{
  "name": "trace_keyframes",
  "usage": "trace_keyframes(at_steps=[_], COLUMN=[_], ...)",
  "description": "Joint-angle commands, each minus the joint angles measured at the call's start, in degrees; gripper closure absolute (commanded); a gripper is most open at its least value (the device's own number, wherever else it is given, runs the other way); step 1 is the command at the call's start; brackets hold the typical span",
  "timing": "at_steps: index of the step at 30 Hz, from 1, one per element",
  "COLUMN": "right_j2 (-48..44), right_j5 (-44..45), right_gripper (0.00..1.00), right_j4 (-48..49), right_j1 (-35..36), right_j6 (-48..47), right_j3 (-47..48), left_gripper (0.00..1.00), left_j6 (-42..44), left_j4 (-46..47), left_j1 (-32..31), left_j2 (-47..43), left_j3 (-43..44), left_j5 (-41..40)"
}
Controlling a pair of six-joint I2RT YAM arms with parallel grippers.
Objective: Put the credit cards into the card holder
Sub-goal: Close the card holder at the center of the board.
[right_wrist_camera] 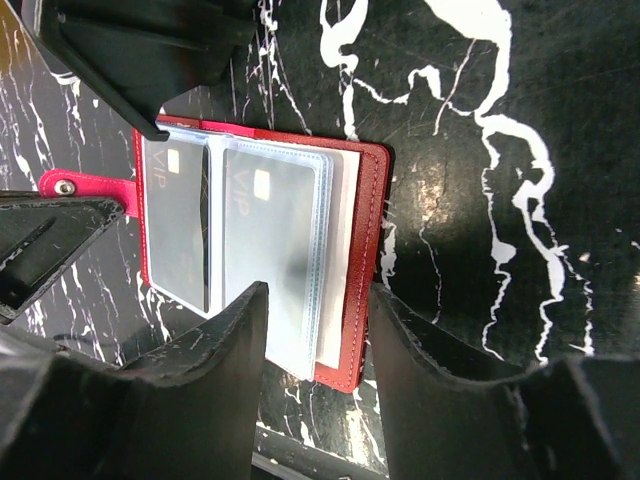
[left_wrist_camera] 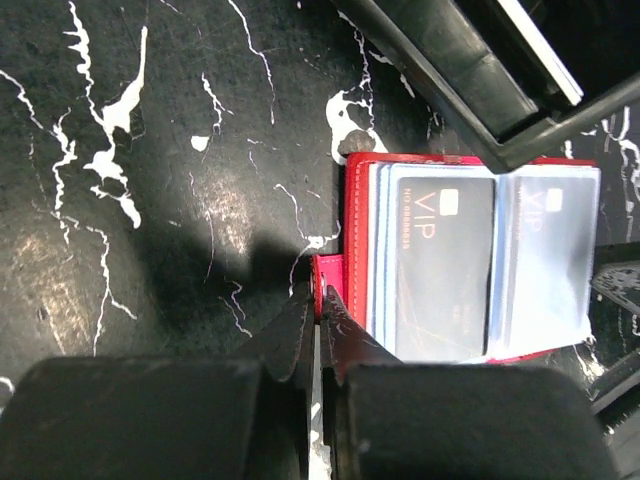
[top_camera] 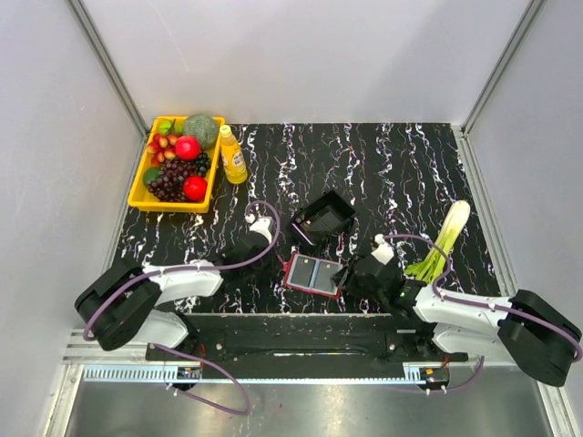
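Note:
The card holder (top_camera: 312,275) lies open on the black marbled table, red with clear sleeves. Two grey credit cards marked VIP sit in its sleeves (left_wrist_camera: 445,260) (left_wrist_camera: 545,250), and the right wrist view also shows both credit cards (right_wrist_camera: 180,230) (right_wrist_camera: 275,240). My left gripper (left_wrist_camera: 322,292) is shut on the holder's red strap (left_wrist_camera: 330,275) at its left edge. At the holder's right side, my right gripper (right_wrist_camera: 318,300) stands open. One finger (right_wrist_camera: 230,340) rests over the clear sleeve and the other lies just outside the red cover (right_wrist_camera: 368,230).
A black box-like tray (top_camera: 323,217) stands just behind the holder, close above both grippers. A yellow tray (top_camera: 138,187) of fruit and an orange bottle (top_camera: 233,155) are at the back left. A leafy green stalk (top_camera: 444,241) lies to the right.

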Motion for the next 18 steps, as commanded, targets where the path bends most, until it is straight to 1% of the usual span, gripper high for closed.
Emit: trace_keyframes(at_steps=[1, 4, 6, 7, 9, 12, 14, 16, 17, 18], right_j2=[0.4, 1.9, 3.7, 4.9, 7.2, 9.7, 11.2, 12.8, 13.4, 13.1], right_j5=[-2.4, -3.2, -4.1, -4.7, -5.2, -6.9, -7.8, -8.5, -8.5, -7.1], right_gripper=[0.50, 0.50, 0.50, 0.50, 0.50, 0.51, 0.51, 0.51, 0.53, 0.54], right_j4=[6.2, 6.5, 8.2, 9.0, 10.6, 16.0, 19.2, 20.9, 20.8, 18.1], right_j1=[-0.4, -0.4, -0.4, -0.5, -0.4, -0.4, -0.4, -0.4, -0.4, -0.4], right_j6=[-1.4, -3.3, -4.3, -4.6, -4.8, -4.3, -3.9, -4.0, -4.0, -3.5], right_j3=[-0.7, 1.6, 2.8, 3.3, 4.3, 4.5, 4.8, 5.8, 6.5, 6.9], left_gripper=[1.00, 1.00, 1.00, 1.00, 1.00, 1.00, 1.00, 1.00, 1.00, 1.00], left_j6=[-0.8, -0.9, -0.4, 0.3, 1.1, 0.3, -1.2, -3.5, -4.5, -4.8], left_j4=[0.8, -0.4, -1.5, -2.8, -2.9, -4.4, -2.3, 2.4, 5.7, 6.4], left_j1=[0.2, 0.1, 0.2, 0.0, 0.1, 0.0, 0.0, 0.1, 0.0, -0.1], left_j2=[-7.0, -13.8, -16.2, -16.8, -16.3, -13.7, -12.8, -13.2, -12.8, -11.8], left_j3=[-1.1, -0.8, 0.6, 1.4, 2.1, 2.5, 1.0, -1.1, -1.5, -0.5], left_j5=[1.9, 3.4, 3.6, 5.2, 6.9, 6.2, 7.1, 9.1, 10.5, 12.0])
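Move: The left hand already has the red strap pinched; the open card holder's middle lies about 7 cm to its right, 2 cm back and a centimetre below. The right hand stands half open at the holder's right edge, with the holder's middle some 6 cm to its left, 1 cm ahead and slightly lower. The black tray's middle is about 10 cm ahead and 9 cm right of the left hand, or 14 cm ahead and 4 cm left of the right hand. Keeping its pinch on the strap, the left hand pulls the holder's left half up off the board, rising fast by about 8 cm, easing down slightly and edging right, with a small roll to its left. Meanwhile the right hand, its fingers still half open astride the right edge, pushes the holder some 4 cm to the left, speeding up as it goes. ##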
